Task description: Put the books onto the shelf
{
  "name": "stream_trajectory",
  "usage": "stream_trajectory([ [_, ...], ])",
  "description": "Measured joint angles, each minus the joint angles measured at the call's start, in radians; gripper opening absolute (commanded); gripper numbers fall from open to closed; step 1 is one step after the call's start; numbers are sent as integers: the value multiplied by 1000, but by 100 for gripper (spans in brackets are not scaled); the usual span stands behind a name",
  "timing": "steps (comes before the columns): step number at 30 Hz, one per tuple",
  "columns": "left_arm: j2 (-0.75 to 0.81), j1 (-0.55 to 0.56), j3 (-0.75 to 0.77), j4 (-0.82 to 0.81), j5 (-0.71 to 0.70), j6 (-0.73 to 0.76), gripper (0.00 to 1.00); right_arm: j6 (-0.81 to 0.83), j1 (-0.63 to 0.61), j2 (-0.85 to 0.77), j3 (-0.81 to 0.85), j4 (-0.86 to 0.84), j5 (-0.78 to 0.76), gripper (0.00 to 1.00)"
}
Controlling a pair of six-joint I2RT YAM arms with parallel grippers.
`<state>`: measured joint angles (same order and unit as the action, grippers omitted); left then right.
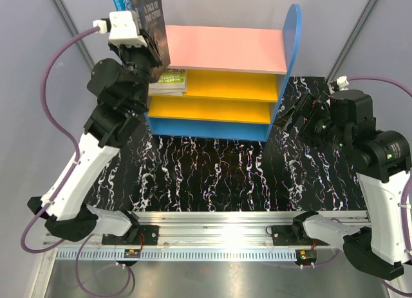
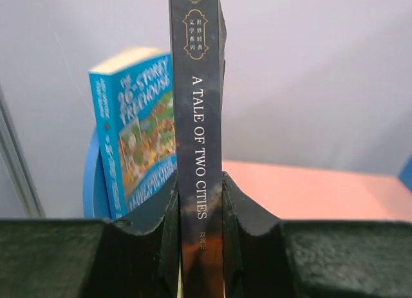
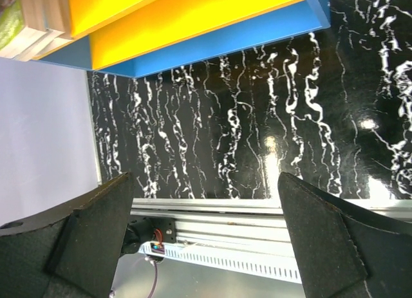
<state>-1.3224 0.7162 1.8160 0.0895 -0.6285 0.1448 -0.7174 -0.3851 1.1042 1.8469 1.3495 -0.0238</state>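
My left gripper [image 2: 199,201] is shut on the spine of the dark "A Tale of Two Cities" book [image 2: 196,118]. It holds the book [image 1: 149,18] upright over the left end of the shelf's pink top board [image 1: 225,48]. The blue "26-Storey Treehouse" book [image 2: 138,140] stands just left of it on that pink board [image 2: 309,192], leaning against the shelf's blue side panel. Two green-covered books [image 1: 168,81] lie stacked on the upper yellow board [image 1: 225,85]. My right gripper [image 3: 206,208] is open and holds nothing, raised beside the shelf's right side [image 1: 293,118].
The shelf stands at the back of a black, white-veined mat [image 1: 212,169]. Its blue right side panel [image 1: 291,47] rises next to the right arm. An aluminium rail [image 1: 212,224] with the arm bases runs along the near edge. Grey walls surround the table.
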Motion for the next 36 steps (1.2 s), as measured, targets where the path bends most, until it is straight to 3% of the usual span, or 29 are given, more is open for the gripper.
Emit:
stream_trajectory([
  [5, -105, -180, 38, -103, 119, -98, 0, 5, 0, 0, -16, 7, -26, 100],
  [10, -219, -273, 69, -159, 218, -170, 0, 6, 0, 0, -35, 9, -48, 100],
  [19, -266, -306, 4, -321, 313, -164, 0, 7, 0, 23, -73, 10, -67, 100],
  [30, -128, -328, -336, -575, 322, -111, 4, 14, 0, 54, -104, 9, -88, 100],
  [34, -117, -330, -391, -655, 309, -107, 8, 18, 0, 77, -108, 9, -88, 100],
  [36, -117, -330, -404, -686, 307, -101, 4, 18, 0, 85, -110, 9, -88, 100],
])
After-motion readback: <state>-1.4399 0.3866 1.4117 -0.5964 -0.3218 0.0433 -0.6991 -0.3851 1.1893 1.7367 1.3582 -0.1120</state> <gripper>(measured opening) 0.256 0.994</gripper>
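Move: I hold A Tale of Two Cities upright by its spine in my left hand. Its spot on the pink top shelf is about 17 cm ahead, 3 cm left and 13 cm below. The blue 26-Storey Treehouse book stands there, some 18 cm ahead, 9 cm left and 3 cm below my hand. The stacked books one shelf down are roughly 15 cm ahead, 2 cm left and 24 cm below. From my right hand, the spot is about 31 cm ahead, 39 cm left and 6 cm up. I carry the book quickly forward over the left end of the pink shelf, some 13 cm, with my left hand. Then I lower it about 4 cm while easing 2 cm back and 2 cm left towards the blue book, tipping my fingers up some 10 degrees and keeping my pinch on the spine. My empty right hand sinks about 6 cm, edging forward, fingers open. ##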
